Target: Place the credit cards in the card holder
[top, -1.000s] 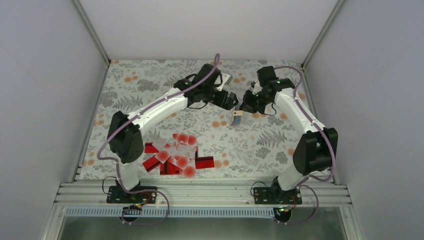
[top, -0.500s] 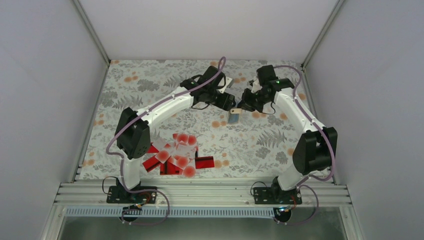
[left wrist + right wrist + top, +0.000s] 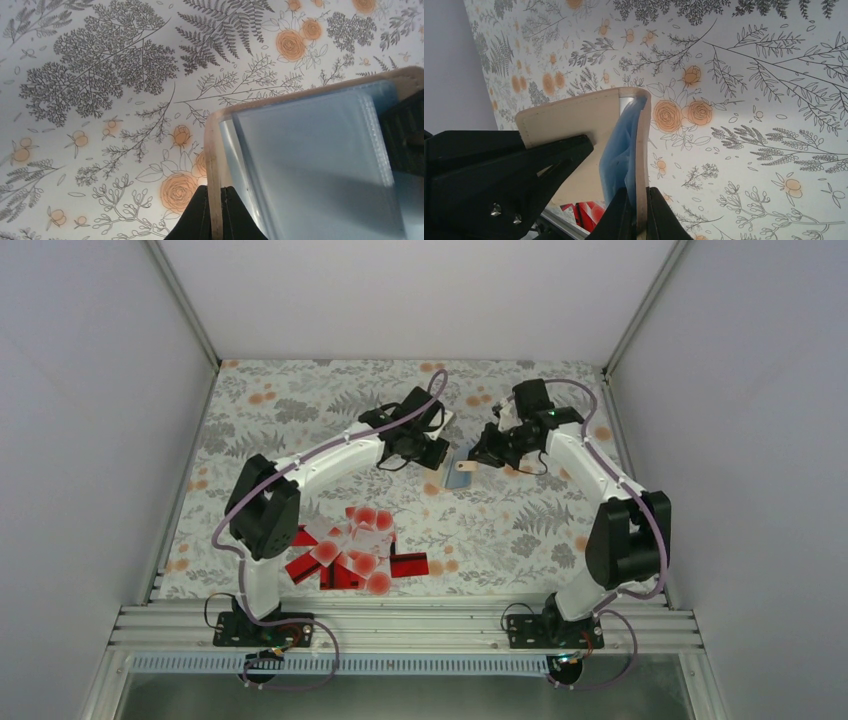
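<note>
The card holder [image 3: 459,477], tan outside with pale blue clear sleeves inside, hangs above the floral table at the back centre, spread open between both grippers. My left gripper [image 3: 440,458] is shut on one tan cover edge [image 3: 215,165], with the blue sleeves [image 3: 310,165] to its right. The right gripper [image 3: 477,458] is shut on the other cover [image 3: 642,150], and the left gripper's black fingers [image 3: 499,175] clamp the far flap [image 3: 569,120]. The credit cards [image 3: 350,555], red ones and white ones with red dots, lie in a loose pile near the left arm's base.
The floral tablecloth [image 3: 520,520] covers the table, bounded by white walls on three sides. An aluminium rail [image 3: 400,625] runs along the near edge under both arm bases. A few red cards [image 3: 585,212] show below the holder in the right wrist view.
My left gripper moved in from open and closed on the card holder's free cover. The holder swung from hanging under the right gripper to spread open, its blue inside showing.
</note>
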Robot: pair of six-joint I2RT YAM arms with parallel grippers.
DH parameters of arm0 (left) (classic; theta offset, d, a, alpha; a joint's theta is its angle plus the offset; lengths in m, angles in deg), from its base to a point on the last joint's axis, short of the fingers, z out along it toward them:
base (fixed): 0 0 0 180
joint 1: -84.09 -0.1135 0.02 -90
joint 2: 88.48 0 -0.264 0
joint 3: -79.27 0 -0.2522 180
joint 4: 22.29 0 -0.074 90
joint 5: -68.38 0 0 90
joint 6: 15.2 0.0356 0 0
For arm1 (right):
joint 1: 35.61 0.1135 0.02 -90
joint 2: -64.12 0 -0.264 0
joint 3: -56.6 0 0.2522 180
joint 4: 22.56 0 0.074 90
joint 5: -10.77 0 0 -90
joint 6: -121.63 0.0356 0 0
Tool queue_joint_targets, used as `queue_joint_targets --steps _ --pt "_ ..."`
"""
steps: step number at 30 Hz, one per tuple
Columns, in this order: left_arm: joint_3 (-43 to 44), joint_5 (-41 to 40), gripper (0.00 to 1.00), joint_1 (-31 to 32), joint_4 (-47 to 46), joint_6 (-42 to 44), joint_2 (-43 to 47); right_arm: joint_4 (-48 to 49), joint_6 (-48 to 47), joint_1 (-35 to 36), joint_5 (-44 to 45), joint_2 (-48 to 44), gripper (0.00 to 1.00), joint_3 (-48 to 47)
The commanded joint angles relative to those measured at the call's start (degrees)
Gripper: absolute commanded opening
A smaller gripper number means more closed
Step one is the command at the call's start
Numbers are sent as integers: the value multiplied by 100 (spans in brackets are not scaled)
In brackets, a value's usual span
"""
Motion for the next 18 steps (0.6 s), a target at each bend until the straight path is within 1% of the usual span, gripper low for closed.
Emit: queue_joint_targets --steps 1,3,6,7,10,15,18 --pt "-179 18 3 -92 -229 -158 265 475 -335 -144 -269 -18 4 290" --pt "-264 166 3 -173 -333 -311 249 654 -472 -208 -303 79 4 483" --pt "-394 452 2 -267 -521 -567 166 839 -610 -334 -255 245 18 692" --pt "-421 475 2 -284 -553 -623 133 866 -630 -379 -182 432 23 723" --pt "-451 564 2 -328 -620 -736 11 820 -685 -522 37 570 31 671" --pt "-586 1123 2 -442 -978 -995 -179 471 -790 -678 544 515 33 349" --pt "-530 1352 2 -492 -1000 -1183 -341 387 -791 -681 528 337 32 256"
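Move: The card holder hangs open between the two closed grippers. Its middle lies about 3 cm to the right of the left hand, 1 cm back and some 4 cm below; from the right hand it is roughly 4 cm to the left, 2 cm back and 5 cm below. The credit cards lie on the table about 20 cm back from the left hand, 17 cm to its left and 14 cm below. The right fingers open about a third and let go of the card holder's edge, while that hand drops some 7 cm and then draws about 5 cm to the right, away from the holder, drifting slightly forward. The left fingers keep their pinch on the other side of the holder as the hand sinks about 2 cm, edges forward and tilts some 10 degrees. ##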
